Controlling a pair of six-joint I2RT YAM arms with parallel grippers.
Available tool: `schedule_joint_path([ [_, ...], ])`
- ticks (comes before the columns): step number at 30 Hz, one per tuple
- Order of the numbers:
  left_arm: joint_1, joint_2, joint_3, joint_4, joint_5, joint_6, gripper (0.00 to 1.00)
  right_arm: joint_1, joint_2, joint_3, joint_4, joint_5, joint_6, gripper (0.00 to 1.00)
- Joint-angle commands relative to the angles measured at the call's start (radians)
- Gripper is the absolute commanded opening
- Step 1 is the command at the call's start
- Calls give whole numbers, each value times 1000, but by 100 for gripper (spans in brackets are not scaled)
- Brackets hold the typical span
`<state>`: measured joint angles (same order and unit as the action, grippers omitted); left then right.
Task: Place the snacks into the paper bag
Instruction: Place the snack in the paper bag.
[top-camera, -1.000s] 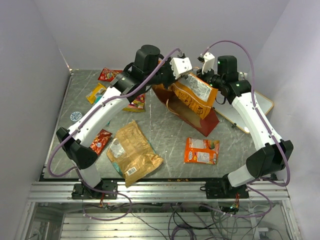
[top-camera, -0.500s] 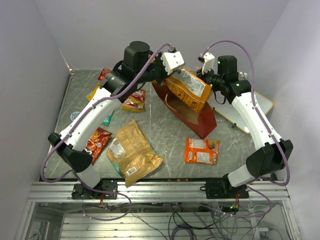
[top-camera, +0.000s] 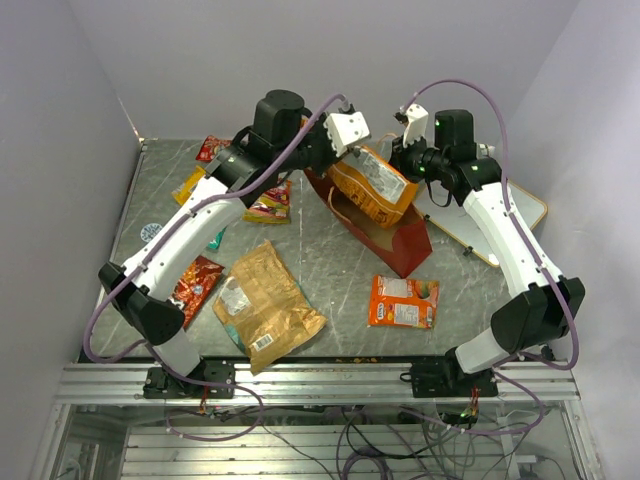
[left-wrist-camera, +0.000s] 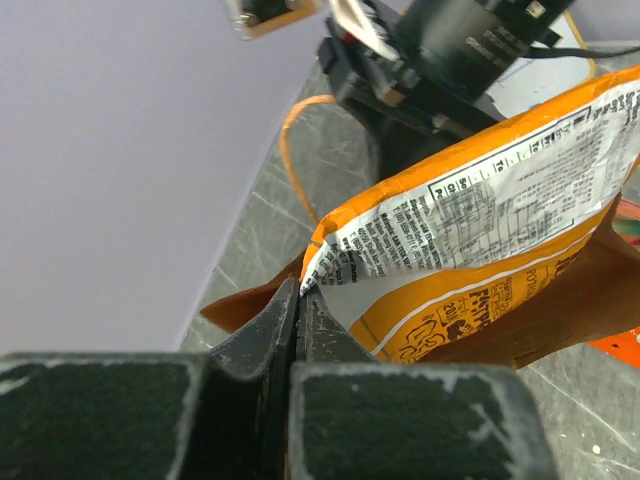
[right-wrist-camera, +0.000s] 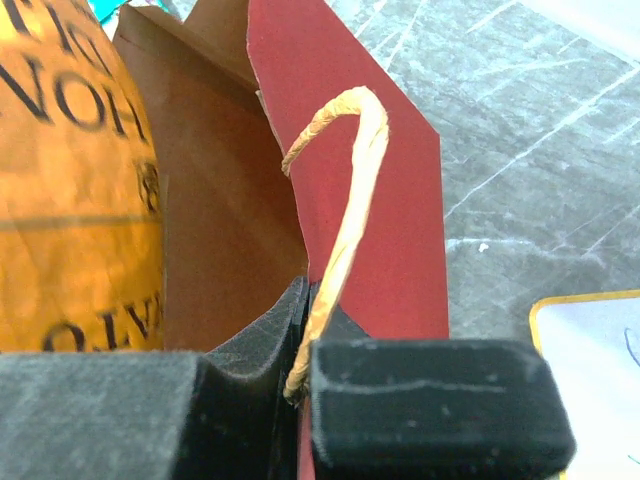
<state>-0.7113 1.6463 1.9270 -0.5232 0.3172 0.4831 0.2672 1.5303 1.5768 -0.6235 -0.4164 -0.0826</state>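
A large orange chip bag (top-camera: 376, 186) hangs tilted in the open mouth of the red paper bag (top-camera: 398, 247), which leans over near the table's middle. My left gripper (top-camera: 350, 152) is shut on the chip bag's upper corner. The left wrist view shows the dark fingers (left-wrist-camera: 312, 318) pinching the chip bag (left-wrist-camera: 480, 225) above the paper bag's brown inside (left-wrist-camera: 565, 310). My right gripper (top-camera: 404, 158) is shut on the paper bag's far rim. The right wrist view shows my right gripper (right-wrist-camera: 312, 292) clamping the red wall (right-wrist-camera: 385, 210) and tan handle (right-wrist-camera: 347, 195), with the chip bag (right-wrist-camera: 70, 180) on the left.
Other snacks lie on the table: a gold bag (top-camera: 262, 300), an orange flat pack (top-camera: 403, 301), a small red packet (top-camera: 196, 281), a red bag (top-camera: 215, 148), a yellow packet (top-camera: 190, 186) and another packet (top-camera: 270, 205). A white board (top-camera: 512, 212) lies at the right.
My left gripper has carried the orange chip bag a little to the left. The right gripper has kept its hold on the rim.
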Motion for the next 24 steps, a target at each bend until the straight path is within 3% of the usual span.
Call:
schedule_joint_path([
  [1, -38, 2, -5, 52, 4, 25, 7, -6, 13, 41, -16, -27, 16, 0],
  [10, -51, 28, 32, 18, 204, 18, 7, -10, 30, 40, -6, -16, 39, 0],
  [24, -53, 104, 100, -51, 348, 120, 7, -13, 42, 41, -30, -72, 16, 0],
])
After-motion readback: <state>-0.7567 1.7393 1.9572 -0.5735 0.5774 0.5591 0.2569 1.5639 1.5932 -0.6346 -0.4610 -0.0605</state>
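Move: The left hand holds the orange snack bag by one corner, over the paper bag, whose middle lies about 6 cm back, 6 cm to the right and 27 cm below. The Fox's candy pack is some 18 cm back, 14 cm right and 40 cm below this hand; the gold snack bag is about 19 cm back, 16 cm left, near that level. From the right hand, gripping the rim, the paper bag's middle is roughly 8 cm back, 2 cm left and 15 cm down. Still pinching the orange snack bag's corner, the left hand carries it rightward and back over the open paper bag, about 5 cm right and 4 cm back, sinking some 3.5 cm while the wrist swings nearly 20 degrees clockwise. The right hand stays almost in place, its shut fingers keeping the paper bag's rim and handle. ##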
